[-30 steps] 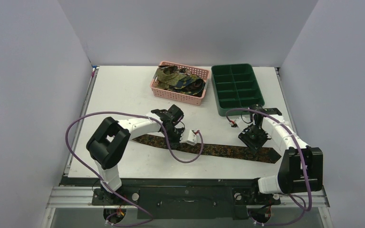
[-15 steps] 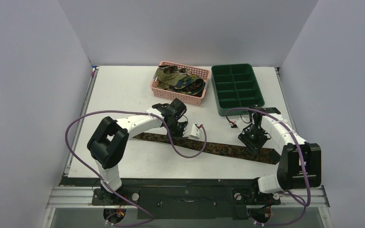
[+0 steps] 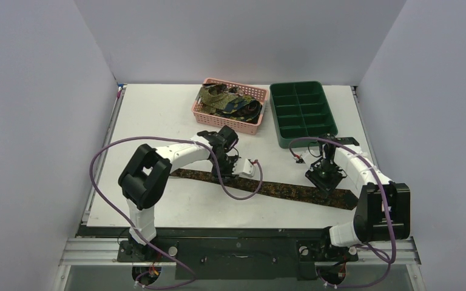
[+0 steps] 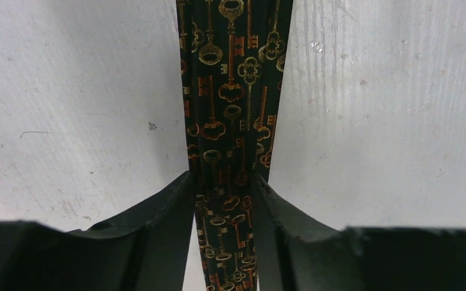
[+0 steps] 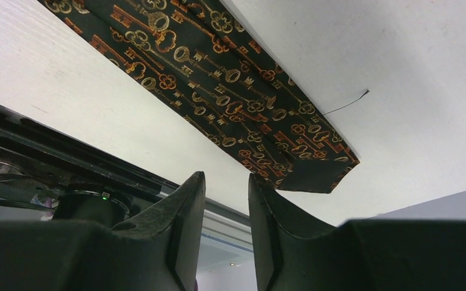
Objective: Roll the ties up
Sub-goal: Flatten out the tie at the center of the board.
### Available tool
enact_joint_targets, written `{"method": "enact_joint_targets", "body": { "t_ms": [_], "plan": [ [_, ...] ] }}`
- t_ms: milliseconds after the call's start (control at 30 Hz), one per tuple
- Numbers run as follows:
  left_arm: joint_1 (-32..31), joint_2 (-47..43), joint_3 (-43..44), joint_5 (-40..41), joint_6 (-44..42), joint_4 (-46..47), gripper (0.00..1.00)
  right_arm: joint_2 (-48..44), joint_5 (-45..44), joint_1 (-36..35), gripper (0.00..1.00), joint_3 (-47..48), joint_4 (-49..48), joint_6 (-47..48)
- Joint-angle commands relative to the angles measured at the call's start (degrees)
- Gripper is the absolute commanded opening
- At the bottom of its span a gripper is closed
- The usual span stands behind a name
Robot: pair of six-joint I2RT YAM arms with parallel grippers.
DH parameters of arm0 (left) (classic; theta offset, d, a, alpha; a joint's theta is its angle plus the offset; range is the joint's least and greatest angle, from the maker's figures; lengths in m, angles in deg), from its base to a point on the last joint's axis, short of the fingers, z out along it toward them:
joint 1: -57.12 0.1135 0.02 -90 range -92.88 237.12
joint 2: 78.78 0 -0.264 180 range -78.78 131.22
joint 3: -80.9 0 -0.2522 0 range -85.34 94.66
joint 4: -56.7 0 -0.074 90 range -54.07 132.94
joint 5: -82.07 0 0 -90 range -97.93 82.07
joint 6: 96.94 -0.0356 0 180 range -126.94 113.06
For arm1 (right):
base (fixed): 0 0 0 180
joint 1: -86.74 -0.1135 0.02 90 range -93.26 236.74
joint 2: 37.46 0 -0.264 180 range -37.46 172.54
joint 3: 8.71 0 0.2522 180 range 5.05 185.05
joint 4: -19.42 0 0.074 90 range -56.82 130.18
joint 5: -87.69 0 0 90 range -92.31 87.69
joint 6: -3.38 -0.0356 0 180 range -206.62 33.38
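One dark tie (image 3: 279, 191) with a gold and red key pattern lies flat across the near part of the table. My left gripper (image 3: 229, 172) is over its narrow half. In the left wrist view the tie (image 4: 230, 91) runs straight between my partly open jaws (image 4: 223, 182), which straddle it without squeezing it. My right gripper (image 3: 326, 180) is over the wide end. In the right wrist view its jaws (image 5: 226, 176) are slightly apart and empty, just beside the tie's pointed end (image 5: 218, 79). Several more ties (image 3: 227, 100) lie heaped in the pink basket.
The pink mesh basket (image 3: 201, 113) stands at the back centre. The dark green compartment tray (image 3: 274, 115) stands to its right. The table's front edge and a metal rail (image 5: 97, 176) lie just beyond the right gripper. Purple cables loop over the table by both arms.
My left gripper has moved a little back. My right gripper is still over the wide end. The tie's narrow half has shifted slightly back.
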Motion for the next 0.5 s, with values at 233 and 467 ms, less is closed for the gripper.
{"method": "enact_joint_targets", "body": {
  "t_ms": [233, 467],
  "plan": [
    [10.3, -9.5, 4.5, -11.8, 14.7, 2.6, 0.9, -1.9, -3.0, -7.6, 0.28, -3.9, -3.9, -3.8],
    [19.2, -19.4, 2.3, -11.8, 35.6, 14.1, 0.97, 9.0, -12.3, -10.4, 0.23, -3.9, -11.0, -2.0]
  ]
}}
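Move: The tie lies stretched under both hands: its middle is about 14 cm to the left hand's right and 3 cm back, just below it. From the right hand that middle is roughly 20 cm left, 2 cm ahead and 5 cm down. The pink basket stands some 28 cm ahead of the left hand and 3 cm to its right; the green tray is about 30 cm ahead of the right hand and 5 cm left. The left hand rises some 10 cm off the tie and forward, opening wide; the right sinks about 2.5 cm. ##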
